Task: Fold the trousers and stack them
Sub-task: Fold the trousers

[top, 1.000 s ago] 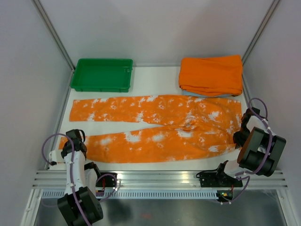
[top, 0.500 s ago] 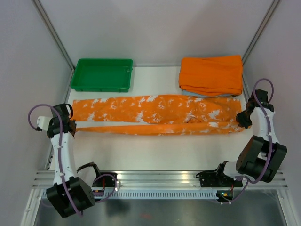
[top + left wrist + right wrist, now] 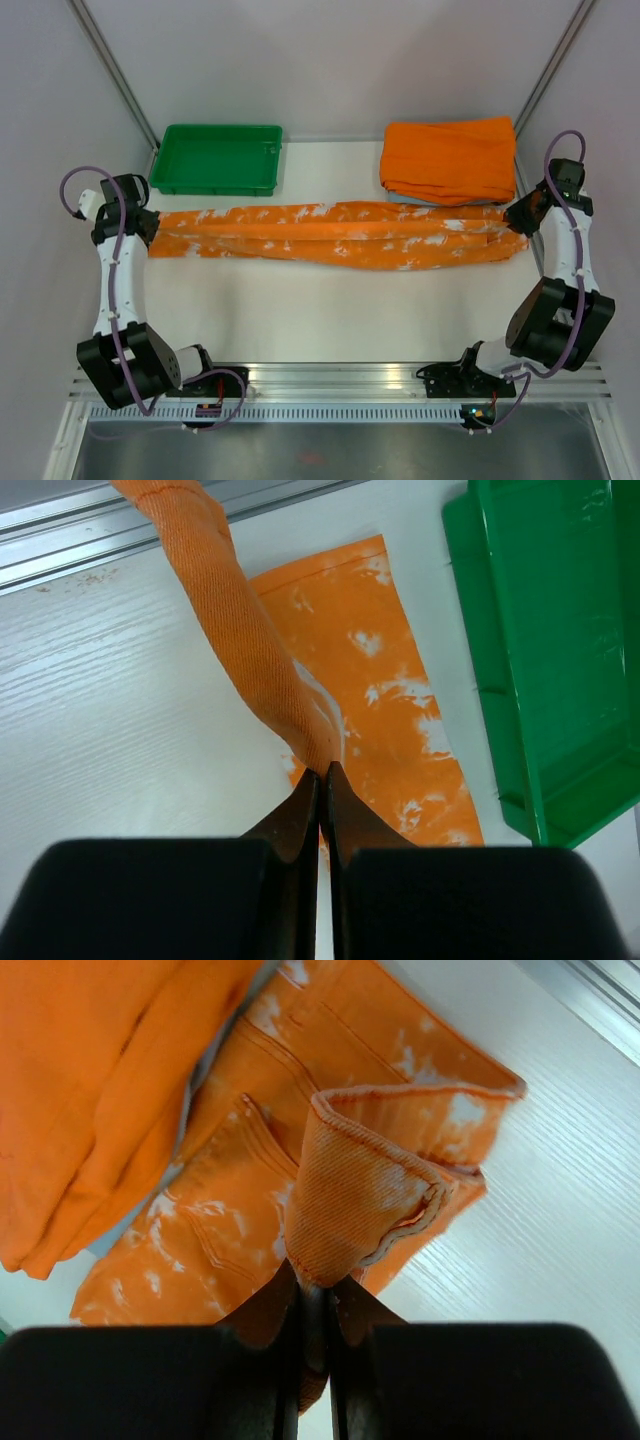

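Note:
The trousers, orange with white splashes, stretch left to right across the table, the near leg lifted over the far one. My left gripper is shut on the hem of the lifted leg, above the flat leg end. At the right, my right gripper is shut on a fold of the waist, held above the rest of the waist.
A green tray sits at the back left, its wall just right of the left gripper. A plain orange folded cloth on light blue cloth lies at the back right, close to the right gripper. Metal rails run along the near edge.
Both grippers have carried the near leg and waist edge away from the front edge and over the far leg, so the trousers now form a narrow band.

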Tool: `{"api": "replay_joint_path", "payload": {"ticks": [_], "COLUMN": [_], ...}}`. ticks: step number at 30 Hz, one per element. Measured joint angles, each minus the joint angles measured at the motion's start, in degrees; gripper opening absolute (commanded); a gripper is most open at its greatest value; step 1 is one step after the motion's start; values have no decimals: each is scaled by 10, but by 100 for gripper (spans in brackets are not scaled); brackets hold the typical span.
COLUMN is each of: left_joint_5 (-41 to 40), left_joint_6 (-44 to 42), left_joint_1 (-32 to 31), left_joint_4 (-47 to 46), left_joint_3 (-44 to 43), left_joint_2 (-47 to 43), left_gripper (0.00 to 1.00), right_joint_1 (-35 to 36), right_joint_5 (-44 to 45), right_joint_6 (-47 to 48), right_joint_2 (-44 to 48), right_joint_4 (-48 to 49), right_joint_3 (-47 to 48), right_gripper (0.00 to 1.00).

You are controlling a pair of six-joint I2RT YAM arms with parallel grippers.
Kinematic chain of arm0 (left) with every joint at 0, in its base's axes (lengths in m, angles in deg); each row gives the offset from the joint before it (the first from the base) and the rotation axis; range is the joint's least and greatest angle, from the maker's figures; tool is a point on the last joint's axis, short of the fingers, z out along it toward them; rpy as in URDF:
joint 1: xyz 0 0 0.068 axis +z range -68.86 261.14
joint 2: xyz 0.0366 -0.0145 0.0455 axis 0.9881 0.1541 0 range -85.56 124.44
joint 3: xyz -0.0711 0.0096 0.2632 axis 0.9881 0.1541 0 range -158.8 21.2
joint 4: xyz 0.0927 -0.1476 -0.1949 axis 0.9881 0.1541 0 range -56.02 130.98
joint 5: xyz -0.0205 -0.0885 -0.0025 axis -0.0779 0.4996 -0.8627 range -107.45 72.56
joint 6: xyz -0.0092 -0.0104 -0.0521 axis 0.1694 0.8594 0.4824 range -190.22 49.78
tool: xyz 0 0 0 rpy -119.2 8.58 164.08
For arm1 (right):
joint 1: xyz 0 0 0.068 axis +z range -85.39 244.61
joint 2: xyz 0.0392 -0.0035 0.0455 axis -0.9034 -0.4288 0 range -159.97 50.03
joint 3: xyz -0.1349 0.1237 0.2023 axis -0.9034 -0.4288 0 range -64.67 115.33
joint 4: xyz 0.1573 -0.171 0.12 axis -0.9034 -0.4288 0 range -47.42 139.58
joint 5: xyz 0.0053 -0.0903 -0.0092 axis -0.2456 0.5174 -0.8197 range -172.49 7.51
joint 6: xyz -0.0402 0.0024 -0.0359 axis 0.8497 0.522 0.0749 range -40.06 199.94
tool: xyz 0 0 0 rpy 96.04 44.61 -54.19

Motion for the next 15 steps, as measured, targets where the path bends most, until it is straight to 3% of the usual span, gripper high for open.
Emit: {"api": "replay_joint_path", "payload": {"ticks": [15], "left_joint_5": [7], "left_joint_6": [-3], "left_joint_1": [-8], "left_joint_4": [11], "left_joint_3": [-60], "left_joint_2": [136], "left_gripper": [2], "right_joint_1": [24], "right_joint_5": [-31], "right_joint_6": [17], "right_joint_2": [-170], "right_joint_4": [50], "right_joint_3": [61], "right_gripper": [0]}}
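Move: Below the left hand, which holds the near trouser leg, the far leg's hem lies about 18 cm down, 4 cm ahead and 2 cm left; the green bin's middle is some 21 cm ahead and 14 cm right, 16 cm lower. The right hand holds the near waist side: the far waistband lies about 5 cm ahead, 1 cm right and 15 cm below, the folded stack roughly 18 cm ahead, 14 cm left and 12 cm below. Carrying the pinched near half of the trousers over the far half, both hands go forward first, then mostly down towards the cloth on the table. The right travels about 5 cm forward and 6 cm down beside the folded stack, the left only 3 cm forward and 4 cm down, its fingers tipping slightly steeper. Both grippers stay shut on the cloth. ##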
